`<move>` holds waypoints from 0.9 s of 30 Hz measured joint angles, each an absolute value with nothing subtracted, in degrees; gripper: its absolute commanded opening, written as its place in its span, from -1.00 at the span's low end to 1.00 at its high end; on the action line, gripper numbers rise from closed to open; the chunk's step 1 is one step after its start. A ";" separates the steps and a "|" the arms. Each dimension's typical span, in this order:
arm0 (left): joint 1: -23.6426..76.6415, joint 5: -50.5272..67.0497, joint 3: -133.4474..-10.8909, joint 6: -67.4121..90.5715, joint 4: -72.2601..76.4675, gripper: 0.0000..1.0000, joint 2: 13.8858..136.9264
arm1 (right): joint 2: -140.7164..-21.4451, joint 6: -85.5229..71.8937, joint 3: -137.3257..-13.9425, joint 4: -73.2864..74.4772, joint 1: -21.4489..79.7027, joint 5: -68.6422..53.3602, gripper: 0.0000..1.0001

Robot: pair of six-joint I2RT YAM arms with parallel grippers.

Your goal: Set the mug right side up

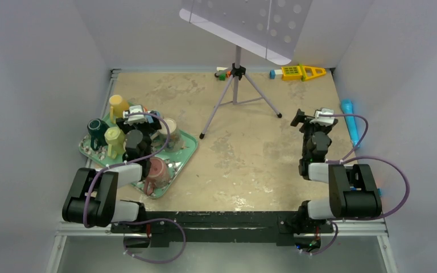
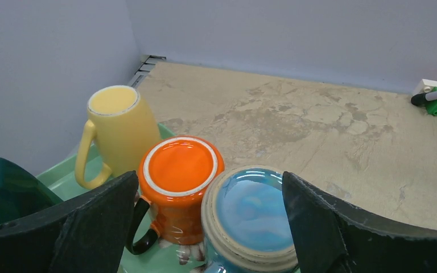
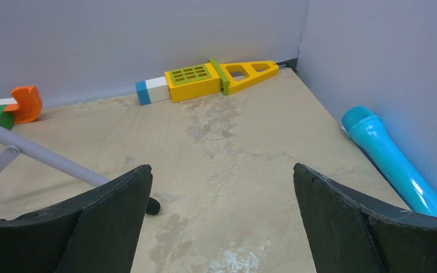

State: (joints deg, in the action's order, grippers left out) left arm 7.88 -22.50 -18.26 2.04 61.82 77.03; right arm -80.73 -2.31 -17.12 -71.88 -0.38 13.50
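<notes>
A green tray [image 1: 183,152] at the left holds several mugs. In the left wrist view an orange mug [image 2: 179,170] with a black handle, a blue mug [image 2: 256,213] and a yellow mug [image 2: 116,131] stand bottom up on the tray [image 2: 62,177]. A dark green mug [image 2: 0,187] is at the left edge. My left gripper [image 2: 209,175] is open just above the orange and blue mugs, holding nothing; it also shows in the top view [image 1: 139,115]. My right gripper [image 3: 222,168] is open and empty over bare table, and appears at the right in the top view [image 1: 310,117].
A pink mug [image 1: 158,170], a beige mug [image 1: 172,127] and a second yellow mug [image 1: 114,140] are also on the tray. A tripod stand [image 1: 236,85] rises mid-table. Toy blocks [image 1: 296,72] lie by the back wall. A blue microphone [image 1: 350,120] lies by the right wall.
</notes>
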 measured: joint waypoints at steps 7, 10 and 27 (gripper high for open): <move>7.81 -21.96 -18.11 1.87 61.67 1.00 76.66 | -67.18 -2.09 -17.02 -65.69 -0.38 12.29 0.97; 7.35 -18.55 -17.61 0.36 56.60 1.00 72.29 | -60.99 -2.81 -17.50 -60.88 -0.38 9.89 0.97; 6.83 19.86 -54.15 -41.52 -43.99 0.60 51.83 | -44.12 -8.01 -26.46 -37.28 -0.38 -19.29 0.97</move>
State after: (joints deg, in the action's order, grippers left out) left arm 6.83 19.86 -54.15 -41.52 -43.99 51.83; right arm -44.12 -8.01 -26.46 -37.28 -0.38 -19.29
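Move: The pink mug near the tray's closest corner is about 15 cm back and 10 cm to the right of the left hand, roughly 9 cm lower. A shell-patterned mug stands between them, some 8 cm back and almost directly below the hand's line. A white-bottomed mug sits about 17 cm farther out than the pink one and 3 cm to its right. From the right hand the pink mug is some 66 cm left and 15 cm back. Nothing is touched yet: the open left hand makes for the pink mug, backing off about 12 cm and going 8 cm right, first arching up some 10 cm, then sinking back 6. It swings clockwise, tips down and rolls left side up, fingers narrowing by about a quarter. The open right hand rises 15 cm, moving left and a little back, turning about 30 degrees counter-clockwise. ##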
